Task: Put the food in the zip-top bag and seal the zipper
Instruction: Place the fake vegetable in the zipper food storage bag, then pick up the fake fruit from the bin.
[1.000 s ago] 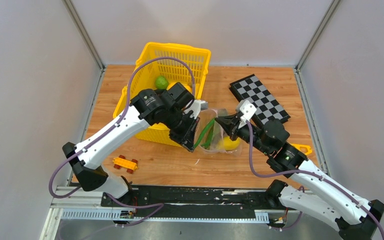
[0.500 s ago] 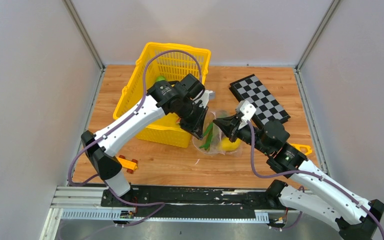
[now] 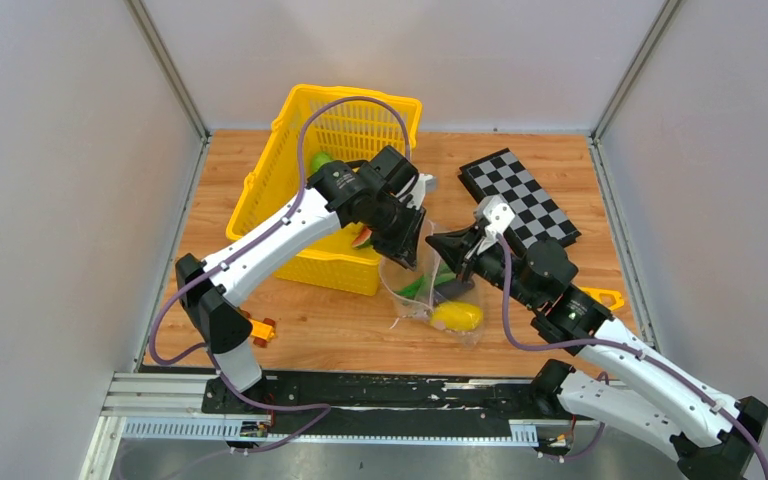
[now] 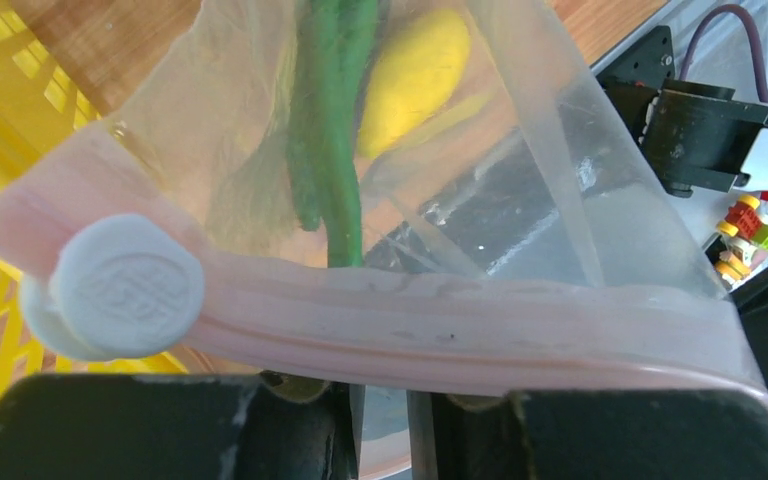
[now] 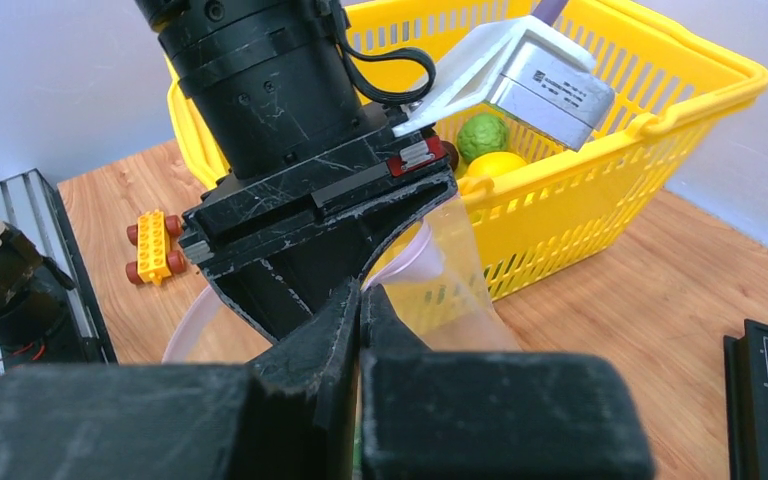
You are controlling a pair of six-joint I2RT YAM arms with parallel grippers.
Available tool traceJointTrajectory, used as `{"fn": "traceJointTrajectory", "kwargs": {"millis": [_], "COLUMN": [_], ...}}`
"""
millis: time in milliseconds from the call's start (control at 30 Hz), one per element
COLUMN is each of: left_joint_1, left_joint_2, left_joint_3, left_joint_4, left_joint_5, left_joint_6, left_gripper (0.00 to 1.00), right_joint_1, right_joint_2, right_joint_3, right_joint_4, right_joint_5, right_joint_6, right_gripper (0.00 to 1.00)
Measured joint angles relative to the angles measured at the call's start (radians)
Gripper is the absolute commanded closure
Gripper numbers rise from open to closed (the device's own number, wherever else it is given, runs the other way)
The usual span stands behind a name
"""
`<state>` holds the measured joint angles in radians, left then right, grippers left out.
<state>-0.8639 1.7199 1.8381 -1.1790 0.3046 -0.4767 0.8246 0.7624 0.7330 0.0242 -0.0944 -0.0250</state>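
The zip-top bag (image 3: 430, 292) hangs between both grippers, clear and crinkled. Inside it are a yellow lemon (image 3: 457, 316), green pods (image 3: 415, 285) and a dark purple piece (image 3: 450, 291). In the left wrist view the pink zipper (image 4: 460, 335) runs across just above my left gripper (image 4: 380, 395). Its jaws stand slightly apart with bag film in the gap, and the white slider (image 4: 128, 288) sits at the strip's left end. My right gripper (image 5: 360, 300) is shut on the bag's top edge, close against the left gripper (image 3: 407, 240).
The yellow basket (image 3: 290, 130) stands behind the left arm. It holds a green ball (image 5: 482, 135), a yellow fruit (image 5: 500, 163) and a watermelon slice (image 3: 362, 238). An orange toy car (image 3: 258, 328) lies near the left base. The chequerboard (image 3: 520, 197) lies at the back right.
The left arm has swung right along the bag's top to meet the right gripper, and its jaws have parted a little. The bag now hangs lower, the lemon nearer the front.
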Motion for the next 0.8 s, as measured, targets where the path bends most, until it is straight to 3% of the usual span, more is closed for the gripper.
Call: {"fn": "traceJointTrajectory", "kwargs": {"millis": [133,467,800], "left_joint_1": [0.000,0.000,0.003], "left_joint_2": [0.000,-0.027,-0.224], "left_joint_3": [-0.008,-0.008,-0.062], "left_joint_4": [0.019,0.050,0.136], "left_joint_5": [-0.008,-0.024,-0.053], "left_joint_6": [-0.002,-0.001,0.015], "left_gripper": [0.61,0.55,0.50], "right_joint_1": [0.000,0.000,0.000], "right_joint_2": [0.001,-0.036,-0.064], "right_joint_3": [-0.008,-0.053,-0.061], "right_joint_4": [0.016,0.046,0.047], "right_joint_5": [0.042,0.173,0.297], "right_joint_6": [0.039,0.080,0.118], "right_gripper": [1.00,1.00,1.00]}}
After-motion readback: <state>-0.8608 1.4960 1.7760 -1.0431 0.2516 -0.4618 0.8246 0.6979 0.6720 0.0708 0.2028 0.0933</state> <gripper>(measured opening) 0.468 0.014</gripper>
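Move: The left hand's fingers, already partly open, sit in the bag's mouth. The long green vegetable's middle lies about 4 cm right, 2 cm back and 10 cm below, the eggplant some 8 cm right, 3 back, 16 below, the yellow vegetable 9 right, 7 back, 19 below. The basket is about 15 cm left, 16 ahead, 14 lower. From the right hand, already pinching the rim, the green vegetable is 7 cm back, level sideways, 14 below. Left opens wider before rising about 7 cm off the bag; right, pinching its rim, draws 4 cm right. ##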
